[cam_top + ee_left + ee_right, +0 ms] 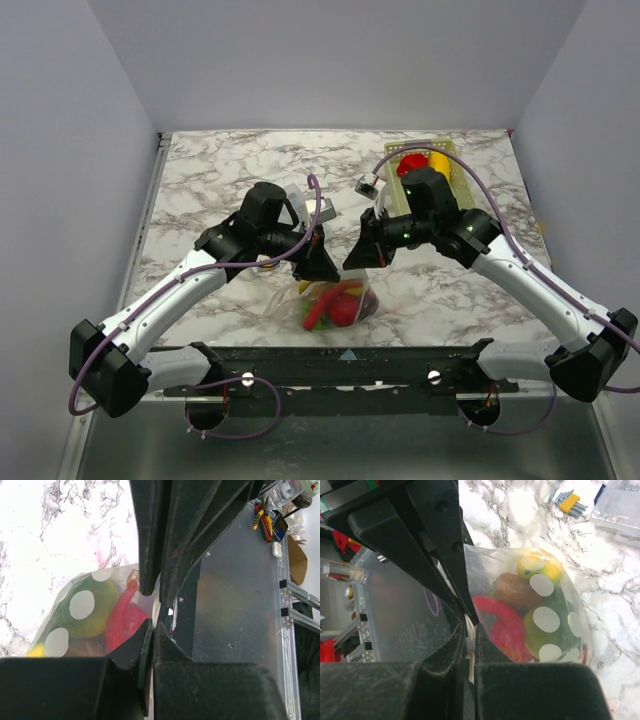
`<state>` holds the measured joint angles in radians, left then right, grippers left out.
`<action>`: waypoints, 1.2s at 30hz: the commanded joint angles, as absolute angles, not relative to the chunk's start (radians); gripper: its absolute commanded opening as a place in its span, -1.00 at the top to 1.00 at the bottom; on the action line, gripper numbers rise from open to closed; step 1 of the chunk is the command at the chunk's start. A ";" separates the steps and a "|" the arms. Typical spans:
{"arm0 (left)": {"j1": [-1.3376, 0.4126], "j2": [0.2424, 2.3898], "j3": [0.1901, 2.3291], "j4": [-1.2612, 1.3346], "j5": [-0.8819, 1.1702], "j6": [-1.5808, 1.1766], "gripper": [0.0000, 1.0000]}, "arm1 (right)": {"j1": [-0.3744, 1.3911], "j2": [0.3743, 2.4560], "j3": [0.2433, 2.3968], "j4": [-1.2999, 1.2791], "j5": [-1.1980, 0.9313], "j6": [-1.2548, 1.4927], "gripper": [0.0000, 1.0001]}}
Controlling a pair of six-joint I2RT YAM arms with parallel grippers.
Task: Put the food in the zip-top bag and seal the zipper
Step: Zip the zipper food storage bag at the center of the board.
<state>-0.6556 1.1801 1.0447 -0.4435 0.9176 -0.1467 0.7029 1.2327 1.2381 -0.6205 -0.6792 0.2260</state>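
The clear zip-top bag hangs low over the table near its front edge, between my two arms. Inside it sits food: a green fruit, a brown one, a red pepper and a yellow piece. My left gripper and my right gripper meet tip to tip above the bag. Both are shut on the white zipper along the bag's mouth. More food, a red piece and a yellow piece, lies in the basket.
A pale green mesh basket stands at the back right, behind my right arm. A small flat packet lies left of it. The black frame rail runs along the table's near edge, just in front of the bag.
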 commanded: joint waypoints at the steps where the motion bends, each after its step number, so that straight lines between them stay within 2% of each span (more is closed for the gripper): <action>1: -0.655 1.157 1.045 -0.382 0.977 -0.147 1.00 | 0.708 1.269 1.235 -0.574 -0.770 0.200 0.99; 15: -0.655 1.161 1.044 -0.375 0.974 -0.152 1.00 | 0.739 1.317 1.196 -0.479 -0.836 0.240 0.91; 17: -0.652 1.163 1.047 -0.379 0.971 -0.152 1.00 | 0.740 1.305 1.189 -0.491 -0.799 0.239 0.79; 22: -0.647 1.163 1.044 -0.376 0.968 -0.156 1.00 | 0.738 1.200 1.173 -0.538 -0.653 0.260 0.18; 26: -0.646 1.175 1.055 -0.382 0.971 -0.160 1.00 | 0.738 1.111 1.183 -0.638 -0.511 0.239 0.03; 31: -0.646 1.177 1.049 -0.371 0.983 -0.169 1.00 | 0.738 1.060 1.191 -0.696 -0.495 0.216 0.00; 36: -0.645 1.167 1.045 -0.365 0.987 -0.172 1.00 | 0.738 1.079 1.201 -0.690 -0.550 0.191 0.12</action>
<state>-0.6491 1.1805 1.0370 -0.4114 0.9394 -0.1658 0.7322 1.0531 1.1831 -0.6498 -0.5426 0.2222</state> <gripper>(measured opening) 0.017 0.460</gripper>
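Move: The right fingers already pinch the zip line, with the slider hidden in their grip. The left fingertips, shut on the same strip, are the place it is taken to, about 4 cm to the right hand's left, 1 cm back and level. The bagged food hangs roughly 10 cm below the right hand, some 3 cm to its left and neither ahead nor back. For the left hand the slider is about 4 cm to its right, 1 cm ahead and level. Keeping its pinch on the slider, the right hand pushes it left along the zip line towards the left fingertips, about 2 cm and dipping 1 cm, then opens to roughly half and lets go. It backs off to the right some 4.5 cm while rising nearly 3 cm. The left hand stays put, still pinching the strip. ##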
